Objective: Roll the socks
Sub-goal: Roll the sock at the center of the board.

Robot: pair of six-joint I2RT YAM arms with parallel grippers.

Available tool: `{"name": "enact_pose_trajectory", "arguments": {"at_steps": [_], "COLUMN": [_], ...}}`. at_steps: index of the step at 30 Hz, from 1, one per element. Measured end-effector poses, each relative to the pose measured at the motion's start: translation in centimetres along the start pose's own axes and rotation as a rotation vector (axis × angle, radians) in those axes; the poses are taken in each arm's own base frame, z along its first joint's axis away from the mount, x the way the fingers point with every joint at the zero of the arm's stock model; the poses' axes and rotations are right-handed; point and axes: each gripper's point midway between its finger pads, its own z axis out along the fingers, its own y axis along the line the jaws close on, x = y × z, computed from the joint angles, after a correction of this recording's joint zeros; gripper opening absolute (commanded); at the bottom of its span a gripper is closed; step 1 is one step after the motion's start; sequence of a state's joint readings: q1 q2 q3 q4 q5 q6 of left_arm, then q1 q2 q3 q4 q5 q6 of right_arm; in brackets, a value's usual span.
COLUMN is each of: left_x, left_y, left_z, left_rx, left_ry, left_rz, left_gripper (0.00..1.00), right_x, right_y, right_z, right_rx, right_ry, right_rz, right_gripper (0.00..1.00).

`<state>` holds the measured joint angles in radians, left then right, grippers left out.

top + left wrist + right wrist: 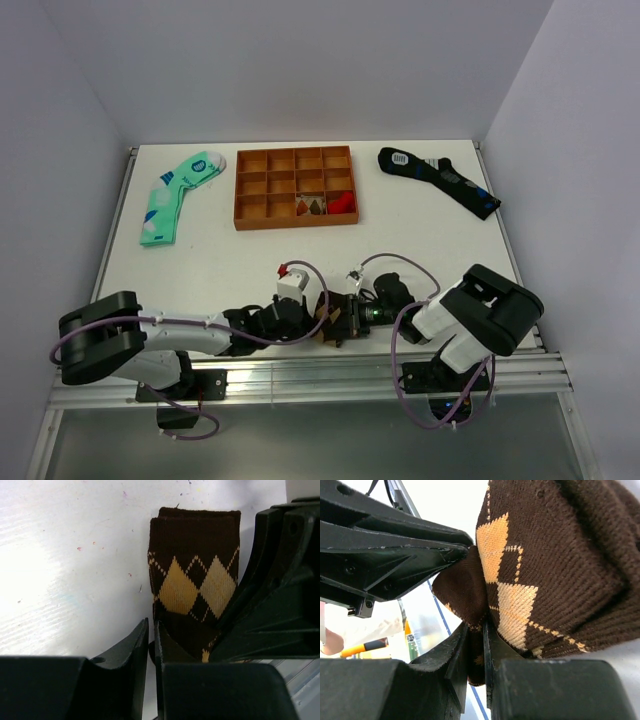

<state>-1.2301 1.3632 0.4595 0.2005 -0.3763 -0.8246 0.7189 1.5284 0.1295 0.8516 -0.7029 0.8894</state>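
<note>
The socks (pixel 326 322) are a brown argyle bundle with tan diamonds, lying near the table's front edge between my two grippers. In the left wrist view the socks (pixel 195 580) lie folded on the white table, dark cuff farthest away. My left gripper (pixel 151 626) has its jaws almost together on a dark edge of the fabric. In the right wrist view the socks (pixel 555 565) bulge in a thick fold, and my right gripper (pixel 475 626) is shut on a pinch of the fabric. From above, the left gripper (pixel 316 322) and the right gripper (pixel 341 322) meet tip to tip over the bundle.
An orange compartment tray (pixel 294 187) holding small pieces stands at the back centre. A mint-green sock (pixel 175 197) lies back left and a dark navy sock (pixel 440 180) back right. The table's metal front rail (pixel 300 375) runs just in front of the grippers.
</note>
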Motion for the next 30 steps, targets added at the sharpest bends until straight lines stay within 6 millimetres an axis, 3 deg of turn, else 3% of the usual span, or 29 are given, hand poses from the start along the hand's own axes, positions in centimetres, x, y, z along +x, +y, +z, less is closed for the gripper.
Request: {"name": "enact_pose_trajectory", "arguments": {"at_steps": [8, 17, 25, 30], "left_x": [-0.4, 0.7, -2.9, -4.1], "left_y": [0.1, 0.3, -0.4, -0.7], "left_z": [-2.0, -1.5, -3.2, -4.0], "left_rx": [0.034, 0.019, 0.035, 0.062], "left_ry": [-0.057, -0.036, -0.164, -0.213], "left_rz": [-0.002, 0.045, -0.021, -0.028], "left_gripper": [0.14, 0.16, 0.34, 0.4], "right_x": [-0.2, -0.3, -0.3, -0.2], "right_y": [0.0, 0.0, -0.1, -0.1], "right_z": [-0.3, -0.4, -0.4, -0.4], "right_rx": [0.006, 0.021, 0.022, 0.022], "right_ry": [-0.006, 0.002, 0.002, 0.003], "right_rz": [0.012, 0.022, 0.017, 0.016], "right_gripper": [0.16, 0.16, 0.16, 0.16]}}
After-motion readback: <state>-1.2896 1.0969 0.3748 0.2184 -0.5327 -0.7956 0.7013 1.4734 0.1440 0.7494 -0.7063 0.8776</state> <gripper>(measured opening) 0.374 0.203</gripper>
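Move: The half-rolled argyle sock is right at my left fingertips, which touch the back-left flap; its middle lies about 4 cm to the right, 2 cm ahead and 1 cm lower. From my right hand, already pinching its near part, the middle is some 3 cm ahead, 2 cm left and about level. The wooden tray's middle is roughly 38 cm ahead of my left hand and 4 cm to its left. My right hand stays put, still pinching the sock. My left hand shifts about 1 cm back and left, bobs up and down by a centimetre or so at the flap, then climbs off the sock to about 5 cm above its start, opening its fingers partway and tilting them up by some 10 degrees. ##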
